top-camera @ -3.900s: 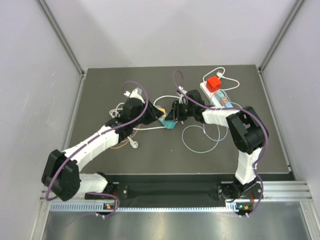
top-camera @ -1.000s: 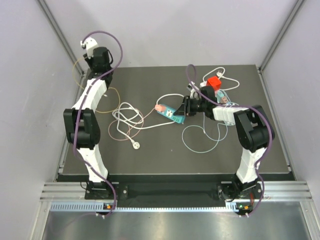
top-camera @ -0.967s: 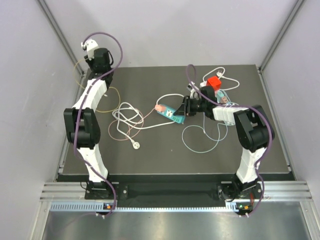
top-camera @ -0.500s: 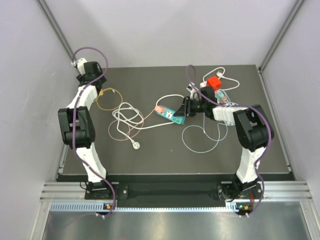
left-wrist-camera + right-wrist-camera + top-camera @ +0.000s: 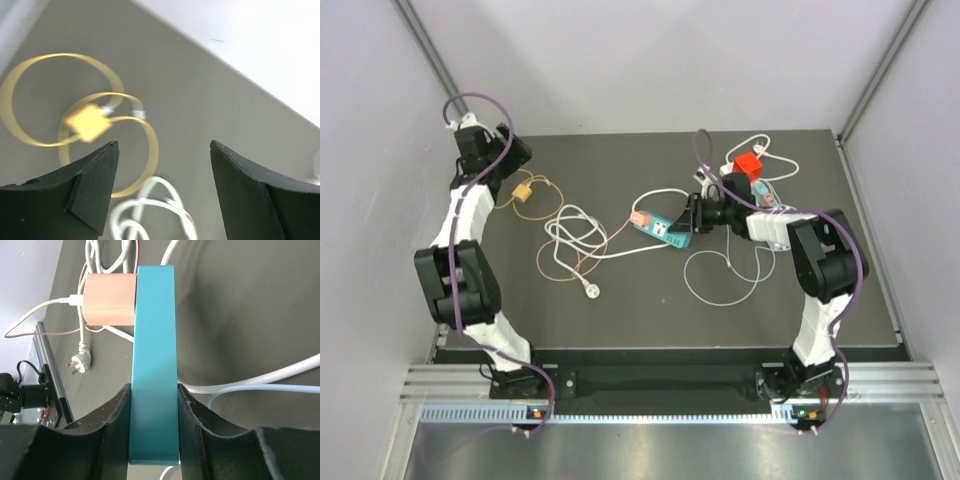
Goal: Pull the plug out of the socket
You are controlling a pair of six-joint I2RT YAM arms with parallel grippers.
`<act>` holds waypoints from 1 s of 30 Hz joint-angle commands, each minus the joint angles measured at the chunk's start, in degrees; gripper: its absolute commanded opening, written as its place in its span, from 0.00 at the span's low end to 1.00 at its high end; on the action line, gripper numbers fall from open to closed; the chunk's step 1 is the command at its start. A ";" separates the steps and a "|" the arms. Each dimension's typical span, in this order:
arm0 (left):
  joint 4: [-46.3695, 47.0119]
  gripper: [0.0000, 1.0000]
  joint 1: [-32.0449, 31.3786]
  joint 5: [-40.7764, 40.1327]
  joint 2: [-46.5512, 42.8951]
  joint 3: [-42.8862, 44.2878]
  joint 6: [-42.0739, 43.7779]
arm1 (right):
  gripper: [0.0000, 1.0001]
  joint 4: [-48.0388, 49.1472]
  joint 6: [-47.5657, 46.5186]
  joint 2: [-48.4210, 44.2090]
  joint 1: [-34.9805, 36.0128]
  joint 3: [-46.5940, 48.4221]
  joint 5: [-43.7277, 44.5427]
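The long white socket (image 5: 763,192) lies at the back right with a red plug (image 5: 750,165) standing on its far end. My right gripper (image 5: 692,218) (image 5: 153,390) is shut on the end of a shorter teal power strip (image 5: 670,232) (image 5: 155,340), which carries a pink charger (image 5: 641,215) (image 5: 110,299). My left gripper (image 5: 516,158) (image 5: 164,145) hovers open at the far left corner with nothing between its fingers. Just below it on the table lies a yellow plug (image 5: 523,193) (image 5: 89,122) with its coiled yellow cable.
A tangle of white and pink cable (image 5: 575,232) lies mid-left, ending in a white wall plug (image 5: 590,291) (image 5: 80,362). A pale blue cable loop (image 5: 720,280) lies in front of the right arm. Walls stand close behind and beside the table.
My left gripper has opened and let go of the yellow plug, which now lies on the table. The left arm swung further left. The right arm has not moved.
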 commanded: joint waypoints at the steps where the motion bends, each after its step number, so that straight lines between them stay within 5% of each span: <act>1: 6.02 0.79 0.22 17.13 -6.41 -3.17 -4.24 | 0.00 2.76 -2.85 -3.28 -0.68 2.55 -4.17; 5: 15.86 0.86 -0.21 33.64 -10.02 -13.96 -14.09 | 0.00 2.85 -4.69 -3.28 -0.59 2.64 -6.46; 9: 21.94 0.86 -4.33 38.07 -12.49 -22.68 -21.75 | 0.00 2.33 -6.36 -3.19 -0.33 2.64 -7.08; 22: 25.11 0.83 -21.04 31.67 -9.59 -32.80 -42.40 | 0.00 5.56 -13.49 -8.37 3.19 -1.66 0.47; 30: 23.70 0.81 -25.08 28.76 -5.38 -33.07 -43.12 | 0.00 11.28 -12.87 -10.39 3.28 -4.83 0.21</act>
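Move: The left hand hangs empty and open over the far left. The salmon plug, still in the teal socket, lies about 33 cm to its right, 12 cm back and 14 cm lower; the socket's middle is some 6 cm farther right and 2 cm nearer than the plug. On the table about 20 cm below the left hand, the white cable coil is 17 cm right and 11 cm back, the yellow adapter almost straight below, some 3 cm farther out. The right hand grips the socket, its middle 5 cm left and 1 cm ahead, the plug 11 cm left, 3 cm ahead and 3 cm lower. The left hand sweeps some 29 cm right and 15 cm back towards the salmon plug, rising about 4 cm at first and then sinking to end 8 cm lower, while its wrist turns about 60 degrees in all, left side dipping, so the spread fingers come to point forward, right and down at the plug, easing to a stop just short of it without closing. Meanwhile the right hand keeps its grip on the teal socket and, mostly late on, lifts it about 2.5 cm, drawing back slightly and tilting by some 15 degrees to present the plug. ##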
